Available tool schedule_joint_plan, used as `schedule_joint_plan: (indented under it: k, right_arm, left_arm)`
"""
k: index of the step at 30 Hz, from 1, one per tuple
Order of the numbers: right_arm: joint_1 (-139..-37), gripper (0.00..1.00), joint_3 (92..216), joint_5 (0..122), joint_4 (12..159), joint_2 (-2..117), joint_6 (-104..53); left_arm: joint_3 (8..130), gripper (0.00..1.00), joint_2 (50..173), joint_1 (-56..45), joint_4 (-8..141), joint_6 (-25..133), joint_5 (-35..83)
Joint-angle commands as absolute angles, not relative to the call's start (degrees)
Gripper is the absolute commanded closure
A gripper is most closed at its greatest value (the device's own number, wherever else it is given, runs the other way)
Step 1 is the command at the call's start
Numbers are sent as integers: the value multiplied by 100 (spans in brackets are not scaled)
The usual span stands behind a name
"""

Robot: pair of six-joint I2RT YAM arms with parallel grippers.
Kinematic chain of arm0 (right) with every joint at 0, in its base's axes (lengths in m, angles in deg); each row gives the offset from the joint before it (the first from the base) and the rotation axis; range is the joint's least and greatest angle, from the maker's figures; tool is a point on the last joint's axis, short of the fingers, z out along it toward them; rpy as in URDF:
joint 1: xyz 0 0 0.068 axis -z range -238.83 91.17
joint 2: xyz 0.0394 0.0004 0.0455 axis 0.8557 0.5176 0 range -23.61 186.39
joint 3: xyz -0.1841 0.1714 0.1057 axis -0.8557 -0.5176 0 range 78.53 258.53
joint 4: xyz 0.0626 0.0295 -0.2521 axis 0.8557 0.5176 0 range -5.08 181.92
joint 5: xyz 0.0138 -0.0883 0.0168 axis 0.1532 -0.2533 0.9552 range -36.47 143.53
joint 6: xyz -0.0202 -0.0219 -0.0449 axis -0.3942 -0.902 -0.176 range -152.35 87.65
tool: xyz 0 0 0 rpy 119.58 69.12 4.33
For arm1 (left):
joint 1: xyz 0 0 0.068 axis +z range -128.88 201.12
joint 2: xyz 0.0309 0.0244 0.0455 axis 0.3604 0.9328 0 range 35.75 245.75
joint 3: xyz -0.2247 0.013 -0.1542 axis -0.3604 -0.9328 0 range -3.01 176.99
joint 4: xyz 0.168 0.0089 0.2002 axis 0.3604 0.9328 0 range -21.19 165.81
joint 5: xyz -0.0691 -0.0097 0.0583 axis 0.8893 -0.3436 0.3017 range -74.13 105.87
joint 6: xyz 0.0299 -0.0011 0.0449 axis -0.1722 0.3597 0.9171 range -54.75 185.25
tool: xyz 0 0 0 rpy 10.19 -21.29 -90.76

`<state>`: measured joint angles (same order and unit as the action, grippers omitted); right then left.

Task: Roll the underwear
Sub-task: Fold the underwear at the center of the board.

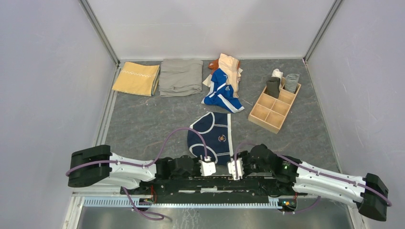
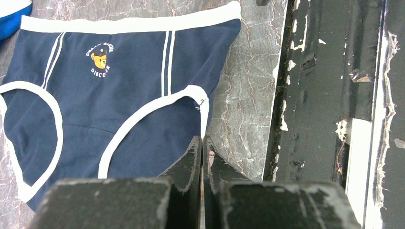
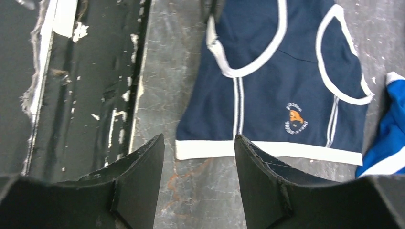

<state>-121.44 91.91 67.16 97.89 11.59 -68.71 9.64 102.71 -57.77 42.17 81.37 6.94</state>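
Observation:
The navy underwear [image 1: 212,133] with white trim lies flat on the grey table, its waistband to the right. My left gripper [image 1: 211,163] sits at the cloth's near edge on the leg-opening side. In the left wrist view the underwear [image 2: 124,71] fills the left half, and the left gripper [image 2: 202,140] is shut, with the white trim running into its tips. My right gripper [image 1: 232,163] faces it from the right. In the right wrist view it [image 3: 199,143] stands open just short of the waistband's near corner on the underwear [image 3: 277,86], with that corner showing between its fingers.
A pile of bright blue [image 1: 222,90] and peach [image 1: 230,67] pieces lies behind. A wooden compartment tray [image 1: 267,117] at the right holds a dark roll [image 1: 273,87] and a striped roll [image 1: 291,81]. Mustard cloth [image 1: 137,78] and grey-khaki cloth [image 1: 181,76] lie at the back left. A black rail [image 2: 325,95] runs beside the grippers.

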Motion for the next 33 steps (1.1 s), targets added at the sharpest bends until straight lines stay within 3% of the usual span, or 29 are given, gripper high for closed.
schedule_joint_plan:
  k: [1, 13, 26, 30, 33]
  right_arm:
    - [-12614, 39, 9038, 6110, 9437, 1390, -7061]
    - [-12832, 46, 8861, 5207, 8988, 2024, -7247]
    - [-12853, 52, 8934, 5285, 8983, 2297, -7157]
    - [-12853, 61, 8955, 5291, 9005, 2398, -7122]
    - [-12860, 76, 9023, 5232, 9062, 2442, -7061]
  left_arm:
    - [1000, 98, 10371, -5797, 3953, 7879, 663]
    - [1009, 98, 10406, -5793, 3946, 7920, 668]
    - [956, 98, 10325, -5798, 3902, 7909, 645]
    - [943, 98, 10304, -5798, 3882, 7894, 614]
    - [909, 98, 10269, -5797, 3834, 7857, 531]
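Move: Just below the open right fingers, about 4 cm down and 1 cm ahead, is the near corner of the underwear's white waistband; the bear print is some 10 cm ahead and 5 cm to the left. The blue cloth lies about 27 cm ahead and 4 cm left, the wooden tray roughly 25 cm ahead and 18 cm right. From the left hand, already pinching the underwear's near edge, that corner is about 10 cm to the right, level fore and aft, and 2 cm lower. Sinking about 4 cm onto the near corner of the waistband, the right hand first draws back slightly, then eases some 2 cm forward while its fingertips tip down roughly 10 degrees. Low at the board, its fingers narrow to about half their gap around the corner and begin to take hold of the band. The left hand keeps its pinch on the near edge, almost still. ##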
